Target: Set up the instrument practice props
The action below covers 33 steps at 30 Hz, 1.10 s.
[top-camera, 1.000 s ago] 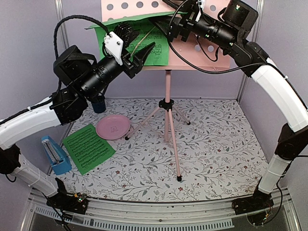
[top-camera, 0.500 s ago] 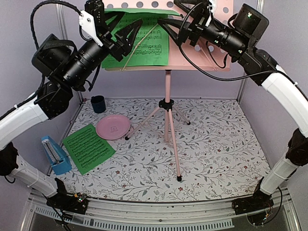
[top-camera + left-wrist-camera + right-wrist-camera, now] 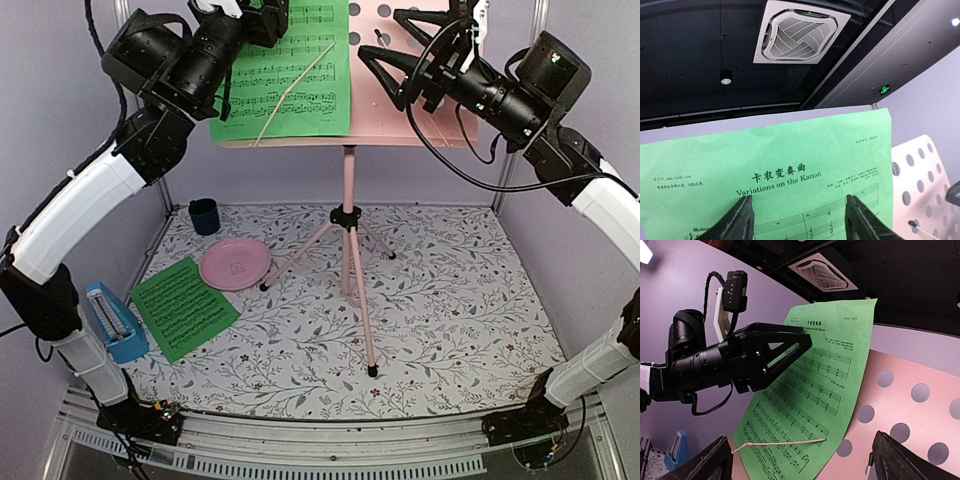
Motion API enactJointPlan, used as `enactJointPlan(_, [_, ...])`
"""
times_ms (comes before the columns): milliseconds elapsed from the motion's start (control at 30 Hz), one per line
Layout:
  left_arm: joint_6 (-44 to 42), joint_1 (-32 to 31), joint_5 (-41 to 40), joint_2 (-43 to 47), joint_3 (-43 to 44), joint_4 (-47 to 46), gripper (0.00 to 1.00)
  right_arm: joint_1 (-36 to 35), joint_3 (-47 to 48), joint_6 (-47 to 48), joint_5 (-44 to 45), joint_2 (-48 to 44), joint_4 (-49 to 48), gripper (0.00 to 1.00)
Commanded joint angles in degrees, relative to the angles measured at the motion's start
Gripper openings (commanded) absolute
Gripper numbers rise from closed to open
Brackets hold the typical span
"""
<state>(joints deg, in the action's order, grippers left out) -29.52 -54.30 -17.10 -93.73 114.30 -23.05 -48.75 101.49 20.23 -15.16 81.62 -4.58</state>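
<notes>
The pink tripod music stand (image 3: 349, 225) is at the back, its perforated desk (image 3: 400, 120) up top. One green sheet-music page (image 3: 290, 75) stands flat on the desk's left half, with a thin pink wire holder (image 3: 785, 441) lying across its lower part. My left gripper (image 3: 798, 198) is open in front of the page's title, its fingers spread over the paper with nothing between them. Wide open, my right gripper (image 3: 380, 35) hovers before the desk's bare right half. A second green page (image 3: 185, 305) lies on the table at the left, beside the blue metronome (image 3: 112, 322).
A round pink disc (image 3: 235, 264) and a small dark blue cup (image 3: 204, 215) sit on the flowered tablecloth left of the stand's legs. The purple back wall (image 3: 430, 185) and side panels close the space in.
My left arm has swung up in front of the desk to its top left. The green page now stands upright and flat. My right gripper has drawn back right and opened wider.
</notes>
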Motion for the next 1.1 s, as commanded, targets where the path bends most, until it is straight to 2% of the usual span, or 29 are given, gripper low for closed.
enactJointPlan(0, [-4.2,1.4,-6.3,-5.6,8.6,4.4,0.64,-0.3,-1.6,-1.6,1.1,-2.7,-2.6,0.99])
enactJointPlan(100, [-6.3,1.8,-9.8,-7.7,11.5,4.9,0.66,-0.3,-1.9,-1.5,1.2,-3.2,-2.6,0.99])
enactJointPlan(200, [-4.7,2.9,-10.1,-7.4,11.7,6.3,0.66,-0.4,-2.3,-1.3,1.3,-3.6,-2.6,0.99])
enactJointPlan(300, [-0.5,4.1,-7.0,-5.4,10.0,8.4,0.68,-0.3,-2.4,-1.1,1.3,-3.8,-2.7,0.99])
enactJointPlan(467, [3.5,4.3,-0.3,0.2,2.1,6.8,0.73,-0.3,-3.0,-1.1,1.3,-4.1,-2.7,0.99])
enactJointPlan(567, [6.0,4.4,3.0,3.3,-1.7,6.6,0.80,-0.3,-3.4,-1.0,1.5,-4.3,-2.5,0.99])
enactJointPlan(767, [8.5,3.8,7.9,7.8,-4.6,8.3,0.85,-0.3,-4.1,-0.6,1.6,-4.5,-2.4,0.99])
enactJointPlan(900, [9.0,3.2,7.7,10.5,-6.5,8.9,0.85,-0.3,-4.5,-0.6,1.7,-4.8,-2.4,0.99])
enactJointPlan(1067, [10.8,3.1,2.7,14.4,-10.9,8.8,0.83,-0.4,-5.0,-0.7,1.8,-5.1,-1.9,0.99])
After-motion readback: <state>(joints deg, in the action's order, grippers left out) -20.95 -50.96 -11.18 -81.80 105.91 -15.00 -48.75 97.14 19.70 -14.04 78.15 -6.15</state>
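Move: The green sheet's middle lies about 5 cm ahead of the left hand, 3 cm to its right and 5 cm lower. The left rod crossing the sheet is about 4 cm ahead, 4 cm right and 12 cm below that hand; the pink board's middle is some 9 cm ahead, 12 cm right and 6 cm lower. From the right hand, the sheet is roughly 15 cm left and 8 cm ahead, near its height. Left hand reaches about 5 cm forward towards the sheet, then retreats 7 cm and leftward, fingers opening wider. ##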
